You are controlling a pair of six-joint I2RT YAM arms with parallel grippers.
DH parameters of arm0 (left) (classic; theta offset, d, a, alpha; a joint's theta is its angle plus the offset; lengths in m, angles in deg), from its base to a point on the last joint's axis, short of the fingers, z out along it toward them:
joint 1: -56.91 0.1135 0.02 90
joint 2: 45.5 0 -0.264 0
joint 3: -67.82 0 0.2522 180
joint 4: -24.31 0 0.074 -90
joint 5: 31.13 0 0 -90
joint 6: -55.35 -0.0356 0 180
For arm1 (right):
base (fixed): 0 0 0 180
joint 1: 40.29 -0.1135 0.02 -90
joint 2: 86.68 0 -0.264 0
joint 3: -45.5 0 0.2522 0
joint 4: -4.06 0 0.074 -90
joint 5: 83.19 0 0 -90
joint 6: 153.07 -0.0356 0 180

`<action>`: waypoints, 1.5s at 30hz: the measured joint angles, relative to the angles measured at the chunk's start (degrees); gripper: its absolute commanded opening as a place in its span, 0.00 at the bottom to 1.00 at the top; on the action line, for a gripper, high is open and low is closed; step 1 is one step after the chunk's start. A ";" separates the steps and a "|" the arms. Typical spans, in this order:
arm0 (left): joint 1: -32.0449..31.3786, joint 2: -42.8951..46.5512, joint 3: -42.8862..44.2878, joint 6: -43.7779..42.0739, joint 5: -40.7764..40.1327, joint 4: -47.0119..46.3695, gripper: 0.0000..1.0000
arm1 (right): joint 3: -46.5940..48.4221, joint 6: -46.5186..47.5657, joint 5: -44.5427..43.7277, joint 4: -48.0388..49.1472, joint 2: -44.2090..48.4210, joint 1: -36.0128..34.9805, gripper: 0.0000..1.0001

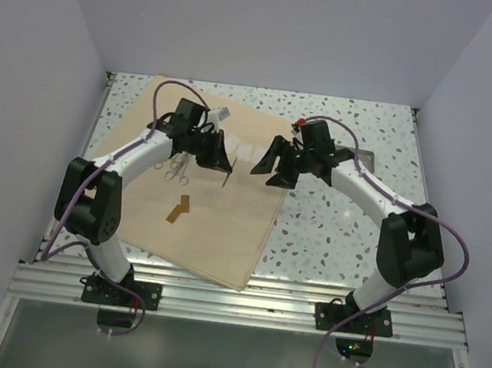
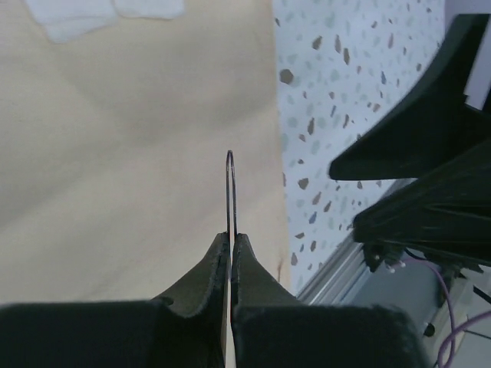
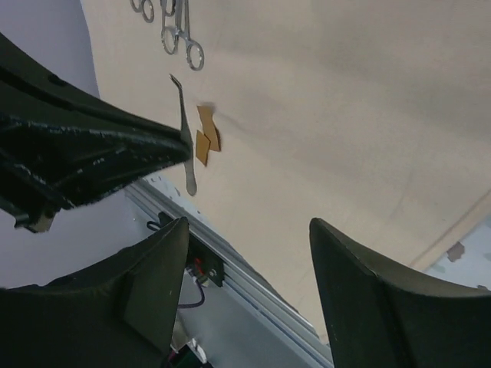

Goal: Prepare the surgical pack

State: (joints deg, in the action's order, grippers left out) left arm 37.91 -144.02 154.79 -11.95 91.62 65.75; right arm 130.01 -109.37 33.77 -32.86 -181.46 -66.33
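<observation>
The tan fabric sheet (image 1: 215, 225) of the surgical pack lies spread over the left half of the table. My left gripper (image 1: 222, 162) hovers above it, shut on a thin steel instrument (image 2: 231, 192) that sticks out past the fingertips (image 2: 244, 249). That instrument (image 3: 185, 142) also shows in the right wrist view, hanging over the sheet (image 3: 345, 115). Steel ring-handled forceps (image 1: 175, 168) lie on the sheet to the left. White gauze squares (image 2: 77, 17) rest near the sheet's far edge. My right gripper (image 1: 271, 171) faces the left one, open with nothing between its fingers (image 3: 353, 268).
Two small brown strips (image 1: 179, 209) lie on the sheet in front of the forceps. A grey metal tray (image 1: 366, 157) sits behind my right arm on the speckled tabletop (image 1: 330, 229). An aluminium rail (image 1: 232, 302) runs along the near edge.
</observation>
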 measured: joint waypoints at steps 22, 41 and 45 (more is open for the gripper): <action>-3.15 1.09 -2.14 3.30 10.47 -2.38 0.00 | 0.81 -5.14 -2.21 3.96 -3.08 -4.39 0.55; -5.40 1.46 -1.88 4.68 10.91 -2.69 0.23 | 2.54 -8.92 -2.38 5.68 -6.36 -4.46 0.00; -4.94 -0.28 2.36 3.89 7.37 -0.74 0.57 | 2.54 -10.84 -4.63 5.46 -6.36 -3.96 0.00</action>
State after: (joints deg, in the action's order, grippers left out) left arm 32.97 -144.30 157.15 -8.06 98.98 65.01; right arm 132.54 -120.21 29.14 -27.40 -187.82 -70.29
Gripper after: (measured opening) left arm 0.428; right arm 0.029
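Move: The left hand already holds the tweezers near their middle, their length running roughly forward and back; the right hand's open fingers wait about 11 cm to its right, 4 cm back and 4 cm higher. From the right hand the tweezers are some 11 cm left, 3 cm ahead and 4 cm below. Down on the mat, about 12 cm below the left hand, the rightmost white pad lies 11 cm ahead and 10 cm right, the next pad 12 cm ahead and 4 cm right. Back and to its right, about 5 cm each way and rising slightly, the left hand carries the tweezers to the right hand, turning a little over 10 degrees. The right hand comes left some 4 cm to meet them, dips slightly, and shuts its fingers on their forward end; only then do the left fingers begin to part and let go. ##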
